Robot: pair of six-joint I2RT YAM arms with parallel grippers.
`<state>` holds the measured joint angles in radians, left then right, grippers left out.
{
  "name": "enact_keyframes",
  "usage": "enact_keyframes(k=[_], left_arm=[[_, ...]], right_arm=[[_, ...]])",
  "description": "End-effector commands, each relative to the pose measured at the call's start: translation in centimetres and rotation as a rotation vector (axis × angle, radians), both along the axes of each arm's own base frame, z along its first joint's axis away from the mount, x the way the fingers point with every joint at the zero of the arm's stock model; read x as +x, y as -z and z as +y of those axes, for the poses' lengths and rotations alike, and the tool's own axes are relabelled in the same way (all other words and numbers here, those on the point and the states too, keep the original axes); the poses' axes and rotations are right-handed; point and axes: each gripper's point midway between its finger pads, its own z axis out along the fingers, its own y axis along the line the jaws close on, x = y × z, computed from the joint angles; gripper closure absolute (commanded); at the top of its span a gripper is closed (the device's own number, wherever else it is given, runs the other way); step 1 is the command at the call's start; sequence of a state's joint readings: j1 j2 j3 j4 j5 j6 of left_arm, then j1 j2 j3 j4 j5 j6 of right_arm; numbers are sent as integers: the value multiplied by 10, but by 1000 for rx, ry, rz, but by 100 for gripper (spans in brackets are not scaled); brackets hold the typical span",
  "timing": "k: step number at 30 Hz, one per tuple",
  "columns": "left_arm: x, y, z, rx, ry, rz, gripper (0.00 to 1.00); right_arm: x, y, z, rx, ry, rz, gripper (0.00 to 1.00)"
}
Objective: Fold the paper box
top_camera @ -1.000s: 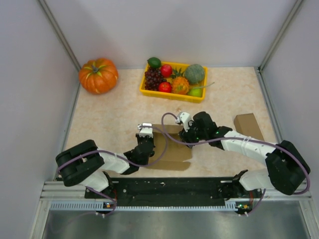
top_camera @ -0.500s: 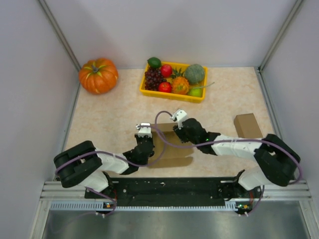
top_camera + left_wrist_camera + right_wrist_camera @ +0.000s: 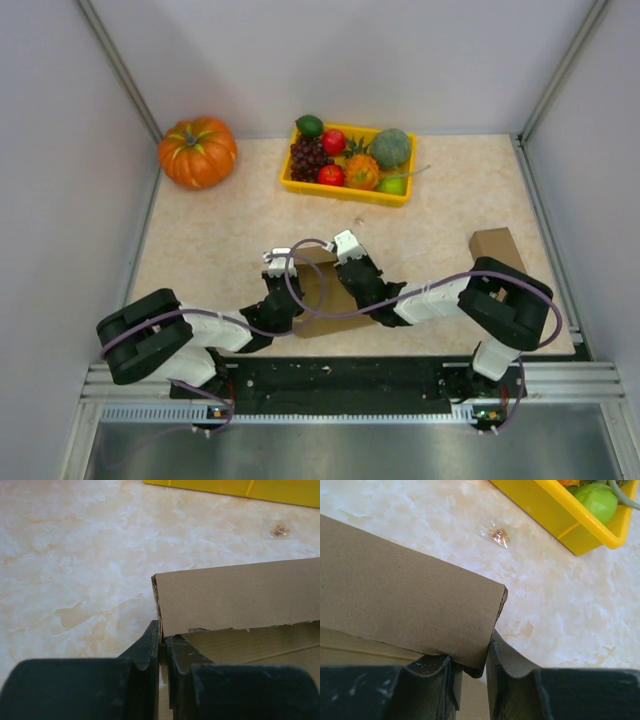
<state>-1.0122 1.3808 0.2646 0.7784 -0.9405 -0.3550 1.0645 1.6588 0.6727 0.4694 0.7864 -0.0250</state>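
Note:
The paper box [image 3: 326, 318] is an open brown cardboard box near the table's front edge, between both arms, with its far flap raised. My left gripper [image 3: 292, 283] is shut on the left end of that flap [image 3: 240, 595], and its fingertips [image 3: 162, 637] pinch the flap's lower corner. My right gripper [image 3: 340, 268] is at the flap's right end. In the right wrist view the flap [image 3: 405, 595] slopes down between that gripper's [image 3: 475, 662] two fingers, with both pads against its corner.
A yellow basket [image 3: 340, 192] of fruit stands behind the box, its corner [image 3: 570, 525] showing in the right wrist view. An orange pumpkin [image 3: 197, 151] sits at the back left. A second small brown box [image 3: 497, 252] lies at the right. White walls enclose the table.
My right arm swung left over the box and its jaws closed on the flap's right corner. My left gripper kept its grip and shifted slightly left.

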Motion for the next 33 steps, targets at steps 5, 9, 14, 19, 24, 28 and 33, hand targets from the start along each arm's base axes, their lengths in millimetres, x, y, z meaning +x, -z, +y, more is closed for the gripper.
enact_keyframes(k=[5,9,14,19,24,28,33], left_arm=[[-4,-8,-17,-157,30,6,100],[0,-6,-21,-159,9,18,100],[1,-8,-20,-193,-11,14,100],[0,-7,-19,-181,-13,29,100],[-1,-3,-13,-154,-32,33,100],[-1,-2,-13,-142,-34,36,100],[-1,-2,-12,-129,-30,36,100]], right_arm=[[15,-30,15,147,170,-101,100],[13,-16,12,177,240,-57,100],[13,-13,13,159,225,-36,100],[7,-14,12,214,157,0,94],[-6,-14,3,223,70,69,48],[-11,-15,-3,218,18,99,35],[-11,-13,-12,296,-13,129,31]])
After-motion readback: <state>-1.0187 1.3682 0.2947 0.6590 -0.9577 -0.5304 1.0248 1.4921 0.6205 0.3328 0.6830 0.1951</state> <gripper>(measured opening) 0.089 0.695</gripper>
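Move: The right fingers already straddle the paper box's far right corner, whose folded-over edge rises about 2 cm ahead of and 1 cm above the fingertips. A small bag of screws lies some 8 cm ahead and 2 cm right, on the table about 6 cm lower; the yellow basket is roughly 19 cm straight ahead. The box's near panel is about 16 cm back and 3 cm left. The left hand pinches the far left corner; the right corner lies some 13 cm to its right and 2 cm farther out. With the far right corner between its nearly shut fingers, the right hand first eases forward and up by about 1.5 cm, turning some 10 degrees clockwise and squeezing slightly narrower, then sinks back, spreads its fingers wide to let the corner go, and draws back and a little to the right, rising at the last and undoing most of that turn while its left side tips up. The left hand keeps its pinch on the far left corner and stays nearly in place, only rolling its left side down about 5 degrees. ##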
